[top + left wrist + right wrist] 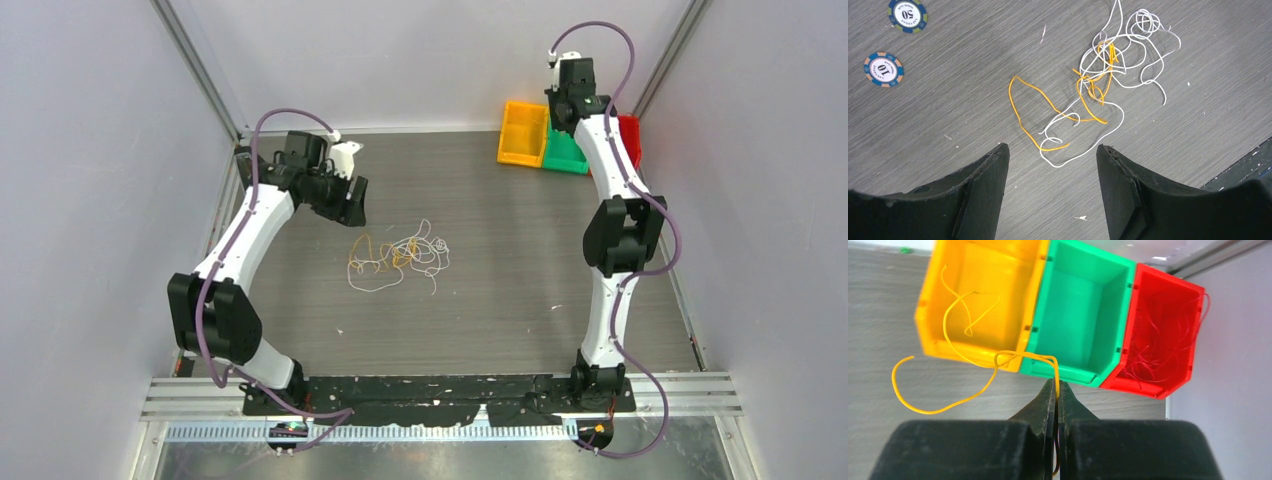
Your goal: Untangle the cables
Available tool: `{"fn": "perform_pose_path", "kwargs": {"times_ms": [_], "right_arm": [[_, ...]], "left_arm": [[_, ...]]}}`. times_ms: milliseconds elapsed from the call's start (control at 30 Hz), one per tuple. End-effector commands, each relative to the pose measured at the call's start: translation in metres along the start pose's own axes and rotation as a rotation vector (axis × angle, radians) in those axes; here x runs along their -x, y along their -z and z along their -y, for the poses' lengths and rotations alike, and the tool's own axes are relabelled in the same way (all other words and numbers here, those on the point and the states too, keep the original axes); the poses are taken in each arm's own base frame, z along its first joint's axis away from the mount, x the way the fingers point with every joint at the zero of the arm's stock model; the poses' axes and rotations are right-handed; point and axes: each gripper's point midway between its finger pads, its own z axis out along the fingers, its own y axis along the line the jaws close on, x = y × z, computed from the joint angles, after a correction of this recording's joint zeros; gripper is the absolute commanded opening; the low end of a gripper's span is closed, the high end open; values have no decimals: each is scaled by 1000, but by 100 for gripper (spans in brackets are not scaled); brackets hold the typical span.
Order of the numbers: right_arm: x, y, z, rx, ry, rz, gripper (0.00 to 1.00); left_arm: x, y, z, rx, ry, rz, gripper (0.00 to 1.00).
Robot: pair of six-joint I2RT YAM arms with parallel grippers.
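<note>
A loose tangle of white and yellow-orange cables (pixel 400 257) lies mid-table. The left wrist view shows those cables (pixel 1093 90) just beyond my left gripper (pixel 1053 150), which hangs open above bare tabletop with nothing between its fingers. My right gripper (pixel 1056 386) is shut on one yellow cable (pixel 948 375), held in the air. That cable loops out to the left in front of the yellow bin (pixel 933 347). Another yellow cable (pixel 968 315) lies inside that bin. Thin red cables (pixel 1158 340) fill the red bin (pixel 1168 387).
Yellow (pixel 522 133), green (pixel 565 155) and red (pixel 628 135) bins stand in a row at the back right corner. Two poker chips (pixel 907 15) (pixel 883 69) lie on the table left of the tangle. Walls close in the table on three sides.
</note>
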Motion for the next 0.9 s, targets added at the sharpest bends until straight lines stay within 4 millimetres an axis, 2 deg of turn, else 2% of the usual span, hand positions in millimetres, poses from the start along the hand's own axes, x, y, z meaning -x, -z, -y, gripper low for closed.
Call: {"fn": "perform_pose_path", "kwargs": {"times_ms": [0,100,133,167,233,267,300,467,533,567,633,667,700,733,767,800,833,867], "right_arm": [[38,-9,30,-222,-60,131,5],[49,-23,31,-296,-37,180,5],[47,-36,25,-301,-3,175,5],[55,-38,26,-326,-2,209,5],[53,-59,15,-346,48,223,5],[58,-61,10,-358,90,237,5],[59,-71,2,-366,139,257,5],[51,-110,-29,-405,350,288,6],[43,-127,-42,-396,408,288,11],[48,-127,-44,-388,410,301,20],[47,-127,-47,-368,417,299,30],[53,-121,-46,-362,409,310,32],[48,-122,-50,-340,417,303,36],[60,-109,-46,-336,403,327,38],[52,-109,-50,-304,417,309,41],[60,-96,-47,-294,410,316,42],[53,-96,-50,-269,422,303,45],[56,-84,-48,-257,421,299,51]], "left_arm": [[15,5,-6,22,7,23,66],[13,2,-8,27,18,14,66],[12,2,-8,27,20,11,66],[11,1,-8,27,22,7,66],[9,0,-9,31,20,-1,66],[7,1,-10,37,19,-4,66],[6,1,-10,42,15,-7,66],[0,7,-11,61,-2,-14,66],[-3,10,-11,71,-12,-18,66],[-5,12,-12,79,-15,-19,66],[-8,15,-13,89,-20,-19,66],[-9,16,-12,90,-23,-16,66],[-9,17,-12,91,-24,-15,66],[-9,18,-12,92,-25,-14,66],[-9,18,-11,91,-27,-12,67],[-9,18,-11,89,-27,-13,67],[-8,18,-12,88,-25,-10,67],[-7,18,-11,84,-25,-7,67]]}}
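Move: The yellow bin that the held yellow cable is bound for lies about 11 cm ahead of the right hand, 9 cm to its left and some 18 cm below. The green bin is about 9 cm ahead and 3 cm to the hand's right, and the red bin 8 cm ahead and 15 cm to its right, both at the same depth below. From the left hand, the yellow bin lies roughly 33 cm ahead, 41 cm to the right and 14 cm below. The yellow cable, already pinched, is carried by the right hand forward and down towards the yellow bin, roughly 11 cm out and 13 cm lower. The hand first drifts slightly right, then swings left as it drops, rolling its left side down some 30 degrees. Low over the bin the fingers open to nearly half and let go of the cable. ##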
